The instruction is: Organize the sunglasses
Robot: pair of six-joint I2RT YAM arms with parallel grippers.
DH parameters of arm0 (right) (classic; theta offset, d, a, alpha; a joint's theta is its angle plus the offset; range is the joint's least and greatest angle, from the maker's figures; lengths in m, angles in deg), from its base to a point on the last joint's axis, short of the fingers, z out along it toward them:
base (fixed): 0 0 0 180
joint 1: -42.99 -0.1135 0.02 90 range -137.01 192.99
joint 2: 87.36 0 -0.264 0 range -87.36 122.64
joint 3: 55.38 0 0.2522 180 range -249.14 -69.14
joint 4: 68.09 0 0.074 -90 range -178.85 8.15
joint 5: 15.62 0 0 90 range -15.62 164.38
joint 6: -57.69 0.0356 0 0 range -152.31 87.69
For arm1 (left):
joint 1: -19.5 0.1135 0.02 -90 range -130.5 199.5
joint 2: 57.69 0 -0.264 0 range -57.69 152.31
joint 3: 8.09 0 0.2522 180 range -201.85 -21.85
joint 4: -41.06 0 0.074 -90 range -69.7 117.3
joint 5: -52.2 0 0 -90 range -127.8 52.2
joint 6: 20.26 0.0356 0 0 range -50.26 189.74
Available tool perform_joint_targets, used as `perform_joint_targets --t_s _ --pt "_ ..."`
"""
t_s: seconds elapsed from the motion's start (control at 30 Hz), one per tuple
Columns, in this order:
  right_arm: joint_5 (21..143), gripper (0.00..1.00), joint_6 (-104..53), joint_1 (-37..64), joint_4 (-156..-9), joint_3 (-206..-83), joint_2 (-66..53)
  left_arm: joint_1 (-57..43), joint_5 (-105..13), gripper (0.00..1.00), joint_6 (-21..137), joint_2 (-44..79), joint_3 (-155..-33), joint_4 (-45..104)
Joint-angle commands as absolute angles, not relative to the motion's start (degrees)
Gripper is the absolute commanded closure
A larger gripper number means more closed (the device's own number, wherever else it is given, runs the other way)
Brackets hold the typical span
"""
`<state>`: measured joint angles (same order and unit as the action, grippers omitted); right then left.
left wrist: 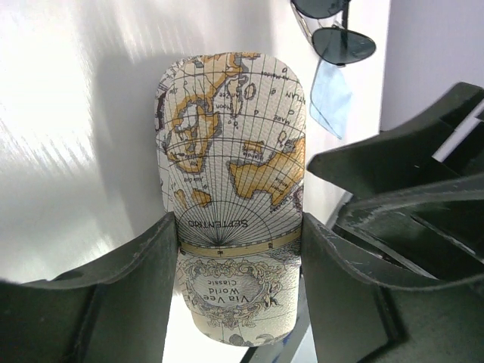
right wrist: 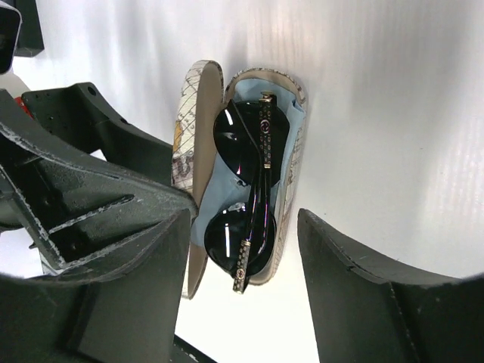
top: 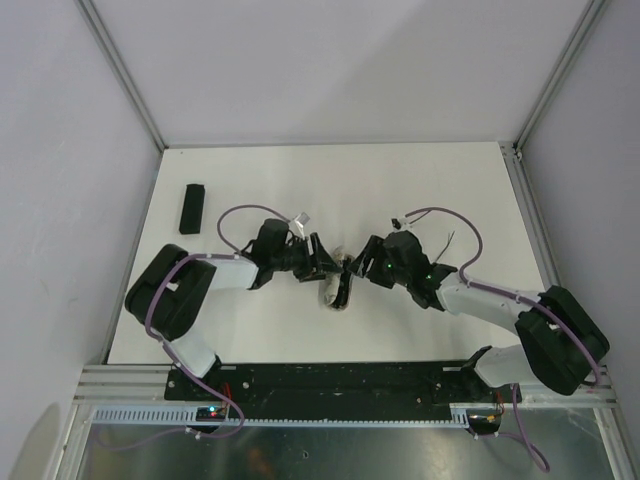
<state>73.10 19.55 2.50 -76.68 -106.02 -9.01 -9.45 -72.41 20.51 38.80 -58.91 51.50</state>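
Observation:
A pair of sunglasses [right wrist: 246,151] with a thin dark wire frame and dark rounded lenses lies folded on a blue cloth [right wrist: 219,189] inside the open beige map-patterned case [right wrist: 296,144]. My right gripper [right wrist: 242,219] hovers over it, open, with its fingers on either side of the near lens and touching nothing. My left gripper [left wrist: 238,227] is shut on the case's raised lid [left wrist: 231,144], one finger on each side. From there the sunglasses [left wrist: 336,41] show past the lid. In the top view both grippers [top: 325,265] [top: 360,268] meet over the case [top: 335,292].
A black oblong case [top: 192,208] lies at the table's far left. The two arms crowd the table's middle, and the right gripper's body [left wrist: 408,197] sits close beside the left gripper. Grey walls surround the white table [top: 330,180].

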Motion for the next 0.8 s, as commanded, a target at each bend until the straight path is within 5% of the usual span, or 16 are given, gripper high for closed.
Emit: perform_joint_targets --t_s 0.0,0.53,0.67,0.77 --pt "69.58 0.37 17.97 3.71 -80.9 -106.4 -12.75 -10.83 -60.78 0.65 31.2 38.85 -64.69 36.05" --pt "68.03 0.36 19.1 6.36 -81.58 -98.63 -17.34 -20.88 -35.83 0.61 42.29 46.71 -81.38 10.11" --pt "68.47 0.36 18.88 7.16 -81.58 -97.79 -18.15 -22.6 -33.78 0.47 42.68 47.96 -83.69 8.33" --pt "68.95 0.36 18.59 7.56 -81.58 -97.46 -18.22 -23.59 -33.39 0.25 42.92 47.14 -84.75 8.05"
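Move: The left hand already has the lid of the map-patterned case between its fingers; the open base, with the black sunglasses and blue cloth inside, lies about 3 cm to its right, 4 cm back and 3 cm below. From the empty right hand, that base is some 4 cm left, 4 cm back and 6 cm lower. The wire-framed sunglasses lie about 17 cm to the right hand's right, 4 cm farther out and 8 cm below. Keeping its hold on the lid's two long edges, the left hand swings the lid over the base and the sunglasses, travelling about 3 cm forward and then sinking nearly 2 cm, while its wrist rolls some 35 degrees so that fingers that pointed mostly right come to point mostly down. The right hand, fingers staying open, draws away from the case about 6 cm to the right, rising slightly before it sinks to about 3 cm below its starting height, and eases back a little. ##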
